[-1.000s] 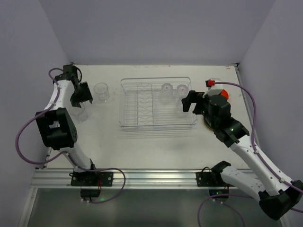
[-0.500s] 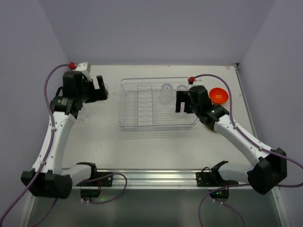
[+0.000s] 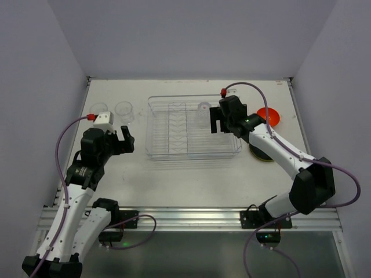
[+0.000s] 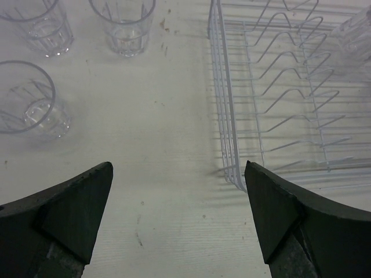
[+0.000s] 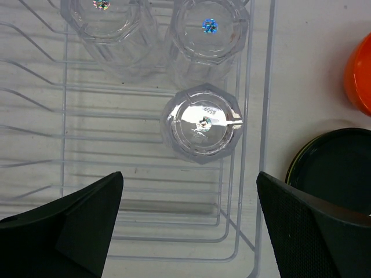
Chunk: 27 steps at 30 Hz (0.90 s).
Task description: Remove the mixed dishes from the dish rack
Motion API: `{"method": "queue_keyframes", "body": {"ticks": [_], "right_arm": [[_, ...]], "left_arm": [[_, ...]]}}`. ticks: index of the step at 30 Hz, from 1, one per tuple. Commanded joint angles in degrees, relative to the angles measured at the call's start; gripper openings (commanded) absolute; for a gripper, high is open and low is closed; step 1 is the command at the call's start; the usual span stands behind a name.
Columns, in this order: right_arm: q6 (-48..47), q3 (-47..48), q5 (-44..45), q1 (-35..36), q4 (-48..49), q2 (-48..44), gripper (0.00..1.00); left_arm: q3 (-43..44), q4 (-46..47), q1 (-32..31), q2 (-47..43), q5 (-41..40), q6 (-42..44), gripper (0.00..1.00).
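Note:
The clear dish rack [image 3: 191,155] stands mid-table. The right wrist view shows three clear cups upside down in its right end [image 5: 268,87]: one [image 5: 203,121] just ahead of my open right gripper [image 5: 188,179], two further back [image 5: 208,35] [image 5: 107,23]. My right gripper [image 3: 215,121] hovers over that end. The orange bowl [image 3: 268,116] and a black-backed plate [image 3: 262,153] lie on the table right of the rack. Three clear cups [image 4: 123,23] [image 4: 37,23] [image 4: 29,98] stand upright left of the rack [image 4: 217,87]. My left gripper [image 3: 124,142] is open and empty, near them.
White table with walls at the back and both sides. The bowl [image 5: 362,75] and plate [image 5: 336,168] lie close to the rack's right wall. The rack's ribbed plate slots [image 4: 290,87] hold nothing.
My left arm has swung from the back-left cups toward the near side. My right gripper has moved left and back, from beside the rack to over its right end.

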Motion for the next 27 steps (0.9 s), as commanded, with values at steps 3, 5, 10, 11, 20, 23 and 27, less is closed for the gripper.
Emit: {"method": "queue_keyframes", "body": {"ticks": [3,5,10,11,20,23,27], "right_arm": [[-5.7,7.3,-0.3,-0.4,-2.1,7.1,0.99],[-8.4,10.4,-2.0,-0.9,-3.0,9.5,0.99],[-11.5,14.5,-2.2,-2.0,-3.0,14.8,0.99],[-11.9,15.4,-1.8,-2.0,-3.1,15.2,0.99],[-16.7,19.0,-13.7,-5.0,-7.5,18.8,0.99],[-17.1,19.6,-12.8,-5.3,-8.7,20.1,0.99],[-17.2,19.5,-13.4,-5.4,-9.0,20.7,0.98]], "left_arm": [[-0.5,6.1,-0.1,1.8,0.1,-0.9,1.0],[-0.5,6.3,-0.1,2.2,0.9,-0.9,1.0],[-0.5,6.3,-0.1,2.5,1.0,-0.9,1.0],[-0.6,6.4,-0.1,2.4,1.4,-1.0,1.0],[-1.0,7.1,-0.1,1.3,4.3,-1.0,1.0],[-1.1,7.2,-0.2,0.5,4.6,-1.0,1.0],[-1.2,7.3,-0.2,0.2,4.6,-1.0,1.0]]}}
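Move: The nearest of the three glasses left in the rack stands about 5 cm ahead of the right hand, 1 cm to its right and roughly 7 cm below. A second glass is some 9 cm farther out behind it, a third about 9 cm to the left of that one. The black plate lies level with the hand, 17 cm to its right, the red bowl 12 cm ahead and 20 cm right. From the left hand the nearest glass is about 14 cm ahead, 38 cm right, 11 cm below. The nearest upside-down glass is approached by the open right hand, which reaches forward about 5.5 cm and sinks some 4 cm, the descent broken by a small rise. The wrist turns about 15 degrees counter-clockwise and tips its fingers farther down, bringing them to either side of the glass; they stay wide open, and contact can't be made out. ##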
